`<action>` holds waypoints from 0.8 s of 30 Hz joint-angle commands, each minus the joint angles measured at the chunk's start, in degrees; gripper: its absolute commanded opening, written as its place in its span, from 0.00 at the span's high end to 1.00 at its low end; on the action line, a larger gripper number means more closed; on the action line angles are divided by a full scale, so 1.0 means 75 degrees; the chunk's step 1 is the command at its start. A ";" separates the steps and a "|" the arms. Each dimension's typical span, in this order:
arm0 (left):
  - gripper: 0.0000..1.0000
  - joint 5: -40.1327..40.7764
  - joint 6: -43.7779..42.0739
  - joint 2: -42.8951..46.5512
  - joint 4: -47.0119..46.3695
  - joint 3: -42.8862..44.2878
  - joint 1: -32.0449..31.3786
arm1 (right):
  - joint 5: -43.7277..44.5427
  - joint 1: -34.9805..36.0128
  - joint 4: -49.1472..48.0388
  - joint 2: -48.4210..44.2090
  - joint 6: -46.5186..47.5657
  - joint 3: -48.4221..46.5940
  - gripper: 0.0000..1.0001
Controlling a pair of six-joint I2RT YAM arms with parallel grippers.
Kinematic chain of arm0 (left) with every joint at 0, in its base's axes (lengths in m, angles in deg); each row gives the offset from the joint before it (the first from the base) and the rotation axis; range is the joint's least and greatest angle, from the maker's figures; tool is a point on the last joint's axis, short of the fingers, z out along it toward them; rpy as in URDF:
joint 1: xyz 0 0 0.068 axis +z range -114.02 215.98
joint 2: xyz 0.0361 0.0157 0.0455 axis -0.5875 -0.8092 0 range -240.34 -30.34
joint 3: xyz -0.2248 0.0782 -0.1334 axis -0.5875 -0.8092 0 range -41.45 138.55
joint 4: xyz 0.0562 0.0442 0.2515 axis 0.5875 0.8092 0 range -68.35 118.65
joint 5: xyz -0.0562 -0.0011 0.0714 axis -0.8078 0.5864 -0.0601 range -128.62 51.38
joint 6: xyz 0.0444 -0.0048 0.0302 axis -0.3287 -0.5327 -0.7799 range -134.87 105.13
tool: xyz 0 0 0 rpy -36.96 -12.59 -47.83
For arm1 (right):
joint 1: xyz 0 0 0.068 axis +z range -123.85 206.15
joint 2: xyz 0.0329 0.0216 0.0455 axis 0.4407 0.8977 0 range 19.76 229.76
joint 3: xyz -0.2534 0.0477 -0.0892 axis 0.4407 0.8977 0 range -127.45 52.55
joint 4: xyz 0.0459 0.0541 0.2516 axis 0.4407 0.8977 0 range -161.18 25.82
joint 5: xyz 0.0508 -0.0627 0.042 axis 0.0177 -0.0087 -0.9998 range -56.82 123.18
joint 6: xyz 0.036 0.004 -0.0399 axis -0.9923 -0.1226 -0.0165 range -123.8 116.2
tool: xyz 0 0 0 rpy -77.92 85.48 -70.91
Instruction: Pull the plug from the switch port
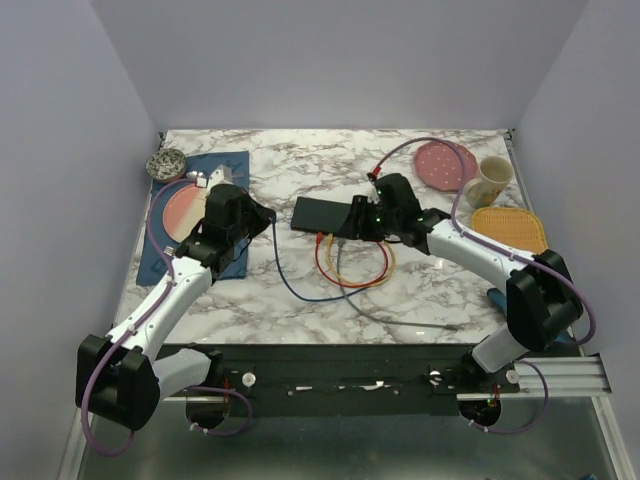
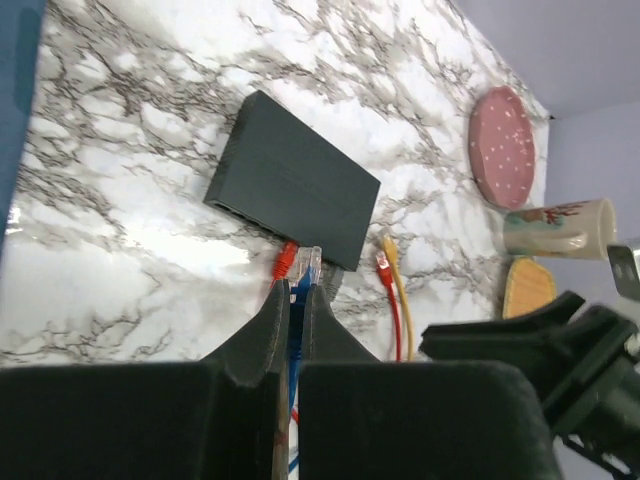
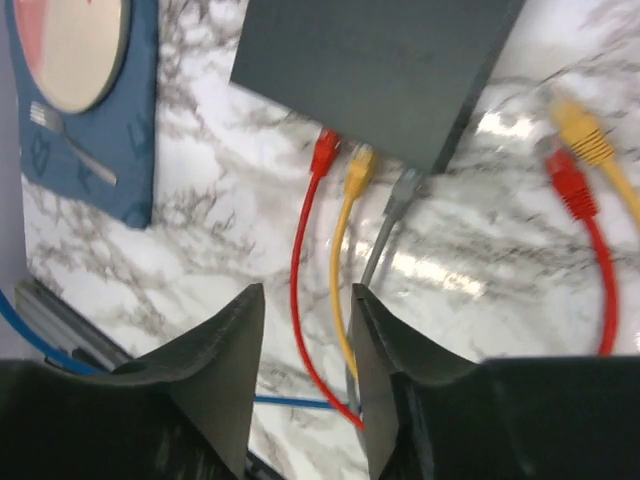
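The switch (image 1: 318,212) is a flat black box lying mid-table, also in the left wrist view (image 2: 295,180) and the right wrist view (image 3: 380,70). A red plug (image 3: 324,152), a yellow plug (image 3: 360,165) and a grey plug (image 3: 403,190) sit in its near edge. My left gripper (image 2: 296,288) is shut on a blue cable just behind its clear plug (image 2: 310,260), held left of the switch (image 1: 268,215) and apart from it. My right gripper (image 3: 306,292) hangs open over the plugged red and yellow cables, at the switch's right end (image 1: 354,220), gripping nothing.
A loose red plug (image 3: 565,180) and a loose yellow plug (image 3: 578,128) lie right of the switch. At the back right are a pink plate (image 1: 445,165), a mug (image 1: 490,180) and a yellow woven mat (image 1: 510,228). A blue placemat (image 1: 228,165) with a plate lies at the left.
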 commanded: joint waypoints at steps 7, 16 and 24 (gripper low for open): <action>1.00 0.0179 -0.0646 -0.0050 0.0962 0.0295 -0.0010 | -0.1552 0.2016 -0.1996 -0.0658 0.1192 0.0827 0.16; 1.00 0.0073 -0.0646 0.0138 0.1032 0.0130 -0.0033 | -0.1260 0.2966 -0.2056 0.0220 0.1860 0.0231 0.01; 1.00 -0.0067 -0.0600 0.0348 0.1172 0.0107 -0.0045 | -0.1318 0.3481 -0.1728 0.1508 0.2094 -0.0649 0.08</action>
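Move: The right hand, half open and empty, heads for the hanging stretch of blue cable, about 13 cm back, 17 cm left and a few centimetres below it. The switch sits some 5 cm ahead, 7 cm left and 11 cm down. The red plug at its front edge is about level, 8 cm left and 11 cm down. The left hand already holds the blue plug aloft; that hanging stretch lies roughly 9 cm back, 1 cm right and 11 cm below it. Back and to its left, the right hand swings away from the switch to the hanging blue cable, about 20 cm in all, rising some 3 cm before sinking again. Its wrist turns about 40 degrees counter-clockwise and its fingers spread from half to wide open around the cable's line. The left hand keeps pinching the blue plug, easing back and left slightly. ##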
